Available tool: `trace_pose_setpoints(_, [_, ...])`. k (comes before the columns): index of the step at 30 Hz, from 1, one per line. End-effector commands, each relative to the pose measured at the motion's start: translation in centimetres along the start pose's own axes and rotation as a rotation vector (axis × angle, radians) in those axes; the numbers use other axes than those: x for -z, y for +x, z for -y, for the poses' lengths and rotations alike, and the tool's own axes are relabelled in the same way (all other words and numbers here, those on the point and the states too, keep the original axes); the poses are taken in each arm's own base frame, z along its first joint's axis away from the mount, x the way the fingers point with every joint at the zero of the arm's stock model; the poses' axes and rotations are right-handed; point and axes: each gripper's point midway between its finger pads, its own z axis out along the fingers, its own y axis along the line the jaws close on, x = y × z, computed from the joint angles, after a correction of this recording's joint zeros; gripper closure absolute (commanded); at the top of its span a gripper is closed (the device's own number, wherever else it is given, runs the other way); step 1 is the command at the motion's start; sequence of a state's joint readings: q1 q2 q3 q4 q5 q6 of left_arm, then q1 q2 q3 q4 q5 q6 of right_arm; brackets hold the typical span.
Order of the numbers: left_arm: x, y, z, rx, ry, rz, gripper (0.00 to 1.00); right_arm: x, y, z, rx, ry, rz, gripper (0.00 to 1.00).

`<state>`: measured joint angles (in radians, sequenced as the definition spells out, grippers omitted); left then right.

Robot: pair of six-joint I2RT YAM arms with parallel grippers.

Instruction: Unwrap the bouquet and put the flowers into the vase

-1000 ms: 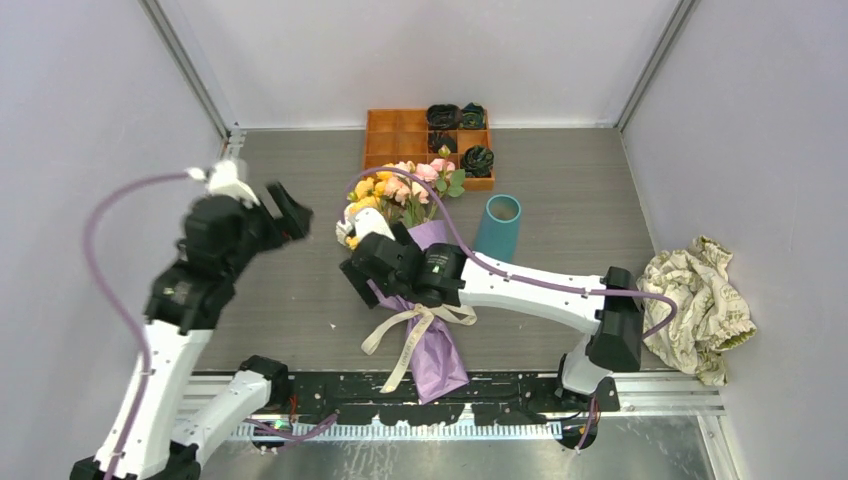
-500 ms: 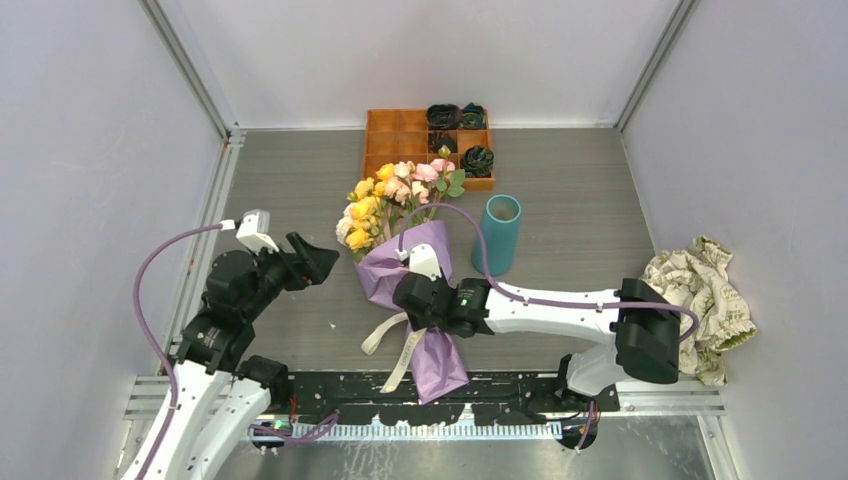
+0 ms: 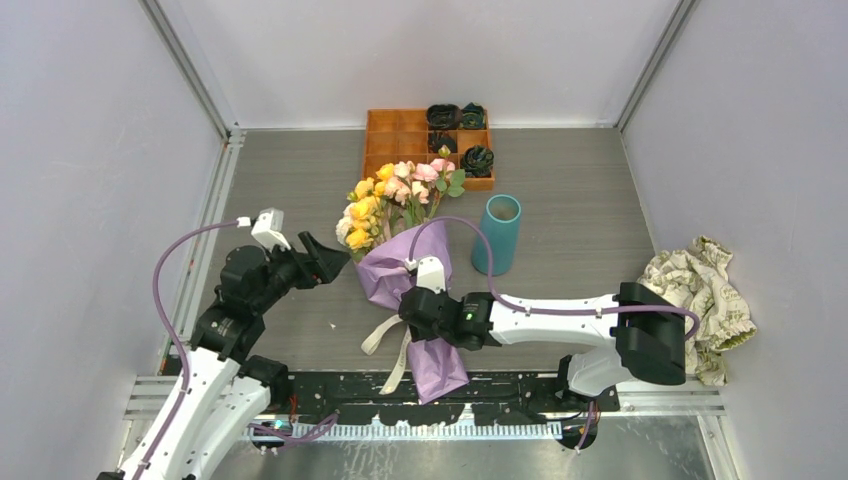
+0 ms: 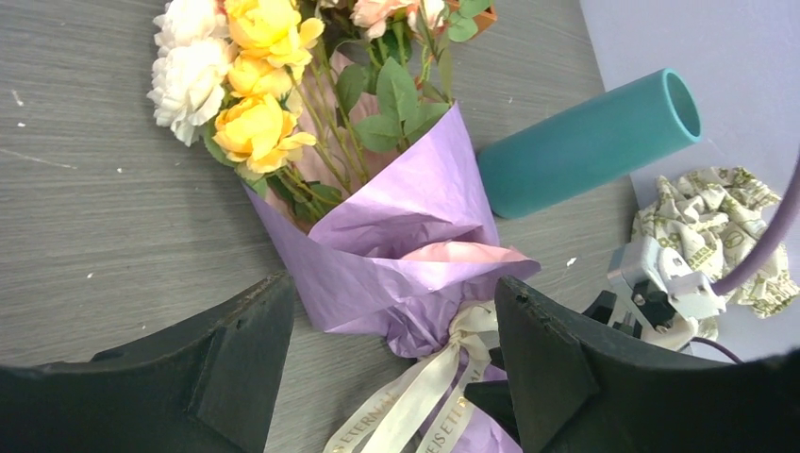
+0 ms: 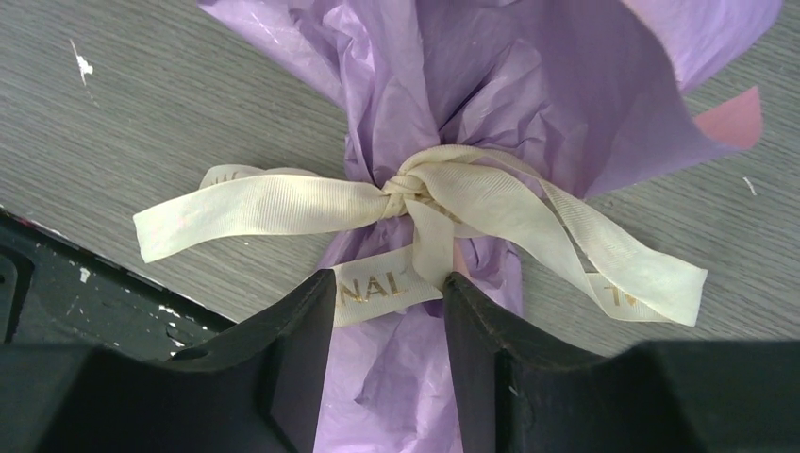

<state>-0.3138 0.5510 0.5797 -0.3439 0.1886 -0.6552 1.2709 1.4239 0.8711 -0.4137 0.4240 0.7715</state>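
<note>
The bouquet (image 3: 400,270) lies on the table wrapped in purple paper, heads pointing away from me. Its flowers (image 3: 385,195), yellow, pink and cream roses, stick out of the wrap. A cream ribbon (image 5: 406,189) is knotted in a bow around the narrow waist. My right gripper (image 5: 387,283) is closing on the wrapped stem just below the knot, one finger on each side of the paper. My left gripper (image 3: 335,255) hangs open to the left of the wrap, touching nothing; in its own view the waist and bow (image 4: 415,396) show between its fingers. The teal vase (image 3: 497,235) stands upright just right of the bouquet.
An orange compartmented tray (image 3: 385,135) with dark rosettes sits at the back, close behind the flower heads. A crumpled beige patterned cloth (image 3: 700,300) lies at the right wall. The table's front rail (image 3: 330,385) runs just below the bouquet's tail.
My right gripper slid from the upper wrap down to the stem below the bow and is closing on it. My left arm dropped lower and swung in toward the bouquet, still open.
</note>
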Motion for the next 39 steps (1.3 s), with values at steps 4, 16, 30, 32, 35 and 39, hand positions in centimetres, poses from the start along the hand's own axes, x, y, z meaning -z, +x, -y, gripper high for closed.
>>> trace_pose_setpoints(4, [0.2,-1.4,3.7,-0.011,0.162,0.051,0.24,-0.4,-1.3,0.0,-0.066,0.009,0.086,0.53])
trace_pose_setpoints(16, [-2.5,2.6,8.0,-0.093,0.289,-0.039,0.31,-0.3,-2.4,1.7,-0.057,0.092,0.156,0.91])
trace_pose_setpoints(30, [-7.6,8.9,8.5,-0.156,0.262,-0.161,0.47,4.6,-6.4,2.8,-0.079,0.08,0.277,0.99])
trace_pose_setpoints(32, [-8.8,9.5,8.0,-0.173,0.235,-0.17,0.48,4.9,-6.6,2.8,-0.084,0.068,0.283,0.99])
trace_pose_setpoints(35, [-10.7,10.2,7.7,-0.187,0.206,-0.188,0.48,5.3,-6.8,2.5,-0.079,0.054,0.284,0.99])
trace_pose_setpoints(39, [-13.1,11.5,7.4,-0.194,0.182,-0.218,0.48,5.1,-6.6,2.6,-0.071,0.059,0.274,0.99])
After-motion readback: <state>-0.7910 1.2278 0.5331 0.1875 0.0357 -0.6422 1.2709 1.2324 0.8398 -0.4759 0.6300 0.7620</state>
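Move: The ribbon just below the knot lies about 2 cm ahead of the right hand, 1 cm to its right and 1 cm below; the knot is some 3 cm straight ahead, the flared purple wrap about 11 cm ahead and 5 cm left, the vase roughly 14 cm ahead and 14 cm right. From the left hand, that wrap lies some 4 cm ahead, 12 cm right and 14 cm below, with the knot about 4 cm back, 17 cm right, 13 cm below. The right hand edges forward and slightly right by about 2 cm and closes from half open to pinch the ribbon just below the knot, then keeps that grip while rising some 5 cm and drifting right. Meanwhile the left hand sweeps about 14 cm right, turning some 20 degrees clockwise, and then drops 11 cm to the left side of the flared purple wrap beside the knot, its fingers narrowing to half open but not shutting. ##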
